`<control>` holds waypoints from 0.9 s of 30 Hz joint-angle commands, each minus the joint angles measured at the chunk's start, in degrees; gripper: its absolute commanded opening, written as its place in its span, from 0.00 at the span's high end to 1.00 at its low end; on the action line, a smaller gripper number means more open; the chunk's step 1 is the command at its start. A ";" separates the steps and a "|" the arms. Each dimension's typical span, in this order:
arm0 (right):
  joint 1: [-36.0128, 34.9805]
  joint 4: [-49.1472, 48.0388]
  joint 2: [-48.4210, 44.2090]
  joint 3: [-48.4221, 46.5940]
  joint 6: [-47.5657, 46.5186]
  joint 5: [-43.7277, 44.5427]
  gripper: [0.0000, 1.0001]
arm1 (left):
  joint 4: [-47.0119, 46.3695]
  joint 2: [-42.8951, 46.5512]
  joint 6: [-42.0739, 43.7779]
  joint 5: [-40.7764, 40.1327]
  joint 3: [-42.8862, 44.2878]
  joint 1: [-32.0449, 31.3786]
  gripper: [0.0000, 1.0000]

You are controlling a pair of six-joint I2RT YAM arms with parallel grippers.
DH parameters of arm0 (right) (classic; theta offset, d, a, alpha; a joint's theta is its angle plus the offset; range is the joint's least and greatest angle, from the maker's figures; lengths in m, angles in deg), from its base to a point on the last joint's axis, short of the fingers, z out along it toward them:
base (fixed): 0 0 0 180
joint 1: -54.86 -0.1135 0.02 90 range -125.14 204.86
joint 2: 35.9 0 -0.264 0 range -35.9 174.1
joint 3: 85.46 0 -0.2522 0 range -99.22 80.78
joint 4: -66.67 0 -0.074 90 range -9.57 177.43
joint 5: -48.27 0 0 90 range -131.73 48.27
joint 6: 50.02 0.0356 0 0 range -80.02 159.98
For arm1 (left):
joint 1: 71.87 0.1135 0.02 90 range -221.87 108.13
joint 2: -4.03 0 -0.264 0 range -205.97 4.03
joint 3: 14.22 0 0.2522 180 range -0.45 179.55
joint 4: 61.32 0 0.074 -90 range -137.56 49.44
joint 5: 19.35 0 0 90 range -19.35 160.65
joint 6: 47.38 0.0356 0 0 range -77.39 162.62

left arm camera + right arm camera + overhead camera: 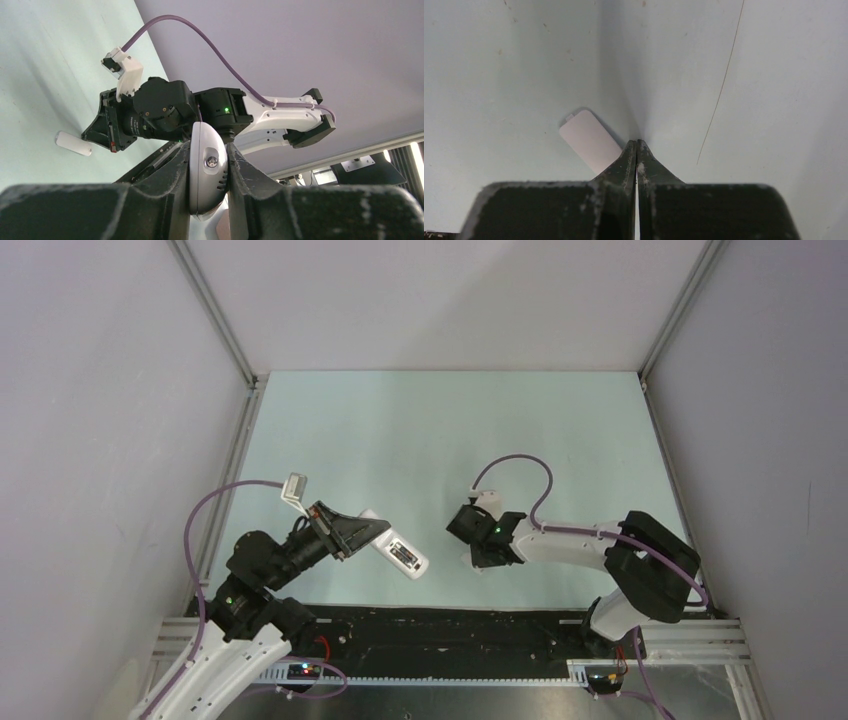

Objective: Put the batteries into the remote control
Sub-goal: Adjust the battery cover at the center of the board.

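Note:
My left gripper [366,533] is shut on one end of the white remote control [401,556] and holds it above the table, slanting down to the right. In the left wrist view the remote control [207,170] is edge-on between the two black fingers of the left gripper [210,148]. My right gripper [472,540] is shut and empty, its tips down at the table. In the right wrist view the right gripper [637,145] touches the corner of a small flat white cover [589,140]. The batteries are in the remote control's open compartment.
The white cover [73,143] lies flat on the pale green table [420,430], left of the right arm in the left wrist view. Grey walls enclose the table on three sides. A black strip [450,630] runs along the near edge.

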 commanded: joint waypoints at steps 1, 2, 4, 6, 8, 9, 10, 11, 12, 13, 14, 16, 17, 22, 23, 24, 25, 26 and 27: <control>-1.74 5.23 -0.11 2.02 1.99 -0.62 1.00 | -1.38 0.13 0.06 -0.29 2.56 0.08 0.99; -1.97 4.81 -0.01 2.02 1.89 -0.86 1.00 | -1.37 0.15 0.11 -0.34 2.58 0.06 0.98; -2.59 4.12 0.53 2.02 1.98 -1.32 1.00 | -1.37 0.23 0.07 -0.47 2.64 0.05 0.99; -2.98 3.78 1.28 2.07 2.27 -1.58 1.00 | -1.39 0.34 0.02 -0.55 2.63 0.08 0.98; -3.26 3.73 1.50 2.03 2.74 -1.59 1.00 | -1.38 0.49 0.05 -0.52 2.64 0.05 0.99; -3.35 3.75 1.41 2.02 2.97 -1.56 1.00 | -1.39 0.64 0.06 -0.50 2.60 0.09 0.98; -3.52 3.74 1.03 2.02 3.03 -1.53 1.00 | -1.39 0.68 0.01 -0.41 2.50 0.12 0.99; -3.56 3.66 0.78 2.02 3.07 -1.53 1.00 | -1.39 0.75 -0.01 -0.36 2.44 0.12 0.98; -3.60 3.65 0.37 2.02 3.08 -1.53 1.00 | -1.37 0.78 -0.02 -0.42 2.35 0.06 0.98; -3.60 3.62 0.18 2.02 3.08 -1.57 1.00 | -1.38 0.80 -0.11 -0.45 2.32 0.05 0.98; -3.61 3.67 -0.15 2.04 3.12 -1.54 1.00 | -1.37 0.80 -0.14 -0.47 2.26 0.06 0.99; -3.51 4.33 -0.52 2.02 3.55 -1.18 1.00 | -1.37 0.68 -0.20 -0.53 2.37 0.08 0.98; -3.47 5.24 -0.88 2.02 4.01 -0.91 0.99 | -1.37 0.60 -0.11 -0.50 2.51 0.10 0.98; -3.25 9.40 -3.79 2.03 5.75 2.49 0.87 | -1.35 0.68 0.12 -0.65 2.85 0.07 0.99; -3.19 10.37 -5.28 2.02 5.78 3.17 0.82 | -1.38 0.82 0.25 -0.87 3.00 0.11 0.99; -3.18 10.83 -6.07 2.02 5.80 3.55 0.79 | -1.35 0.96 0.37 -0.89 3.04 0.07 0.99; -3.02 11.68 -7.91 2.04 5.76 4.40 0.74 | -1.38 0.97 0.45 -0.91 3.18 0.11 0.99; -2.92 12.22 -9.80 2.03 5.56 4.78 0.69 | -1.34 0.93 0.52 -0.91 3.22 0.07 0.99; -2.84 12.19 -10.70 2.02 5.16 5.30 0.65 | -1.36 0.87 0.50 -0.94 3.24 0.09 0.99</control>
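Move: The battery cover lies on the board right beside my shut right fingertips: its middle is level with the fingers fore and aft, about 2 cm to the left and 1 cm lower. The remote control, held up by my left hand, is roughly 15 cm to the left of my right hand, 8 cm back and some 28 cm above. From my left hand the cover is about 6 cm ahead, 17 cm to the right and 29 cm below. With my right fingers still shut and low at the board, I keep nudging the cover's right side near its near end, sliding about 1.5 cm back and slightly left. Then I leave the cover: I sweep some 3 cm right and a little farther back while opening the fingers to nearly a third, just starting to rise. ##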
